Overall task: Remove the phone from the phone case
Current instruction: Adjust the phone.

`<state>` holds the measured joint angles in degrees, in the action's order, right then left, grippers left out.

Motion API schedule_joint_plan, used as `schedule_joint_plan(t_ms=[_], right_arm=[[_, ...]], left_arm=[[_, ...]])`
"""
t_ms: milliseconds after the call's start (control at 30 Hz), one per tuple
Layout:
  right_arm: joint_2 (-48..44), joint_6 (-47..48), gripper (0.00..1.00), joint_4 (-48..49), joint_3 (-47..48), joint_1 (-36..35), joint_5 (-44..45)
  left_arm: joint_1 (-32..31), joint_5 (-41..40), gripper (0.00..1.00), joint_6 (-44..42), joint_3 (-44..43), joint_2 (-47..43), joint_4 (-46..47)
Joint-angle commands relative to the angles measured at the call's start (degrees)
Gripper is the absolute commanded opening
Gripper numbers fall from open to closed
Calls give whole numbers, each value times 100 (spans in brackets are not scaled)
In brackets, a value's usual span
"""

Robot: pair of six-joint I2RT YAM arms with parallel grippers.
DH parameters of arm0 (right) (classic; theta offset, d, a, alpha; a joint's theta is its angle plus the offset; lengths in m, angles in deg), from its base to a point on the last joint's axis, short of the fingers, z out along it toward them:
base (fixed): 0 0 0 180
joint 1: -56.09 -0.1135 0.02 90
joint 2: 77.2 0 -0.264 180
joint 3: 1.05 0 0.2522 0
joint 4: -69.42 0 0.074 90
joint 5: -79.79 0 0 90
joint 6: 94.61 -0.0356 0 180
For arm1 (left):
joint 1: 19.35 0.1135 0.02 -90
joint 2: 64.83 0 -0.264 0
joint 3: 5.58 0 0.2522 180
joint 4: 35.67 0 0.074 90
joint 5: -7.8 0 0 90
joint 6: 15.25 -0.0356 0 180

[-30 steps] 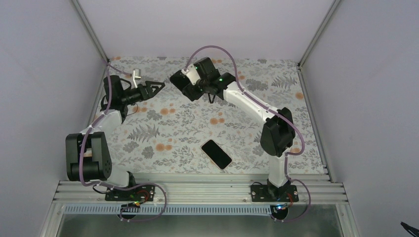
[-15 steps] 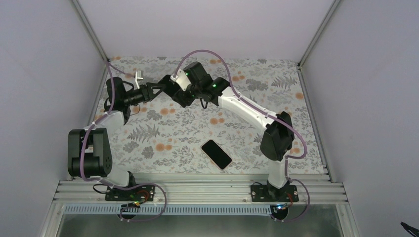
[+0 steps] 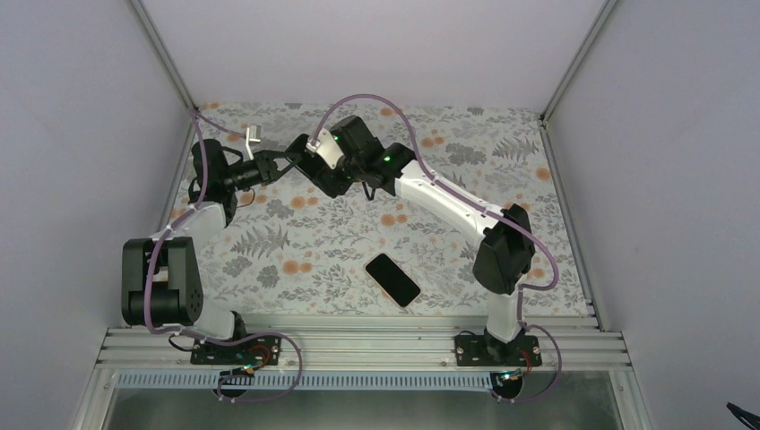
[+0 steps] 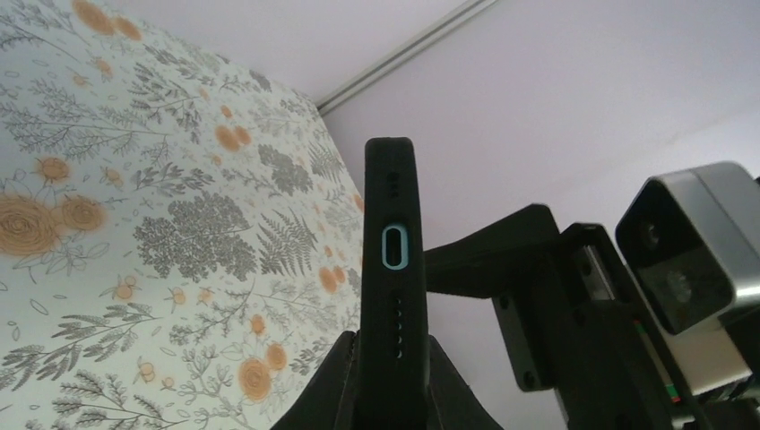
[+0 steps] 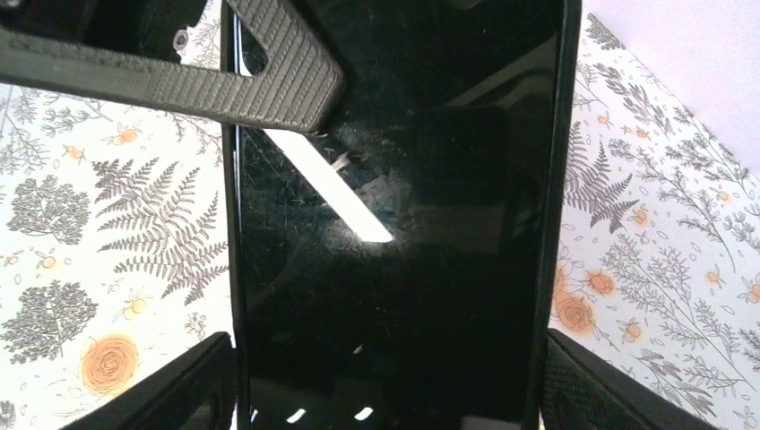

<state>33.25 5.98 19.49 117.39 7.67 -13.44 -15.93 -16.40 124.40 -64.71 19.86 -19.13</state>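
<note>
A black phone [image 5: 403,269] sits in its black phone case [image 5: 548,179], held above the back left of the table. My right gripper [image 5: 390,358] has its fingers at the case's two long edges, the glossy screen facing its camera. My left gripper [image 4: 392,345] is shut on the case's end [image 4: 392,197], one finger on each flat face, below the teal-ringed port. From above, the left gripper [image 3: 291,161] meets the right gripper [image 3: 315,168] at the case. A ribbed left finger [image 5: 224,72] lies over the screen's upper left corner.
A second black phone-shaped slab [image 3: 392,279] lies flat on the floral tablecloth [image 3: 296,242] near the front edge, between the two arm bases. Pale walls close in the table on the left, back and right.
The right arm carried the cased phone left to the left gripper. The left jaws, open a second ago, have closed on the case's end.
</note>
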Motion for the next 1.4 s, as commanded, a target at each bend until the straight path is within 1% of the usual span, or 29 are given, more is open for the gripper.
schedule_joint_plan(t_ms=[0, 100, 200, 367, 467, 567, 600, 733, 800, 933, 1100, 1200, 1300, 1367], right_arm=[[-471, 56, 80, 71, 125, -48, -258], [-593, 31, 89, -220, 85, 24, -718], [-807, -40, 99, -431, 38, 145, -1320], [-1224, -88, 99, -618, -90, 476, -2206], [-1450, -246, 99, -754, -240, 1018, -3227], [-1860, -401, 99, -691, -571, 1502, -4168], [-1981, -430, 99, -666, -692, 1600, -4276], [-2377, -344, 99, -793, -1068, 1697, -4466], [-2587, -323, 99, -931, -1244, 1703, -4491], [-2938, -98, 99, -1215, -1605, 1704, -4317], [-3327, 316, 99, -1338, -2226, 1771, -4216], [-3349, 364, 99, -1332, -2430, 1764, -4077], [-3357, 192, 99, -1229, -2647, 1702, -3907], [-3272, 260, 99, -1378, -2708, 1619, -3821]], left_arm=[[36, 21, 2, -495, -94, -178, -141], [29, 100, 2, -669, -96, -315, -157], [27, 150, 2, -1124, -125, -546, -432], [1, 335, 2, -1974, -225, -1017, -1068], [-59, 465, 3, -2644, -367, -1246, -1653], [-267, 774, 2, -3786, -706, -1378, -2656], [-357, 886, 2, -4287, -876, -1376, -3302], [-788, 1013, 2, -6005, -1705, -1183, -5250], [-1000, 997, 2, -6693, -2020, -1072, -5864], [-1399, 925, 2, -7084, -2289, -963, -6264], [-1972, 578, 2, -7740, -2630, -732, -6933], [-2286, 403, 2, -7954, -2774, -592, -7189], [-2469, 296, 2, -8136, -2893, -450, -7381], [-2545, 262, 2, -8184, -2952, -360, -7448]])
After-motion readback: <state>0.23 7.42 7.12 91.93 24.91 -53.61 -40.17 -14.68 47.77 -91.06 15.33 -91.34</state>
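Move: The phone hangs between my two hands. My left fingers are shut on one long side, its middle about 4 cm to their right and level fore and aft. My right fingers span its lower end; its middle lies roughly 5 cm to that hand's left and 2 cm ahead. The second phone lies on the table some 22 cm back, 28 cm right and 23 cm below my left hand. I spread my right fingers wide and let go of the phone, drawing that hand right and back while it climbs about 11 cm, then sinks part of the way. My left hand keeps its pinch and carries the phone back and right, some 14 cm back, rising before it eases down a little, the wrist turning roughly 40 degrees clockwise and tilting. ##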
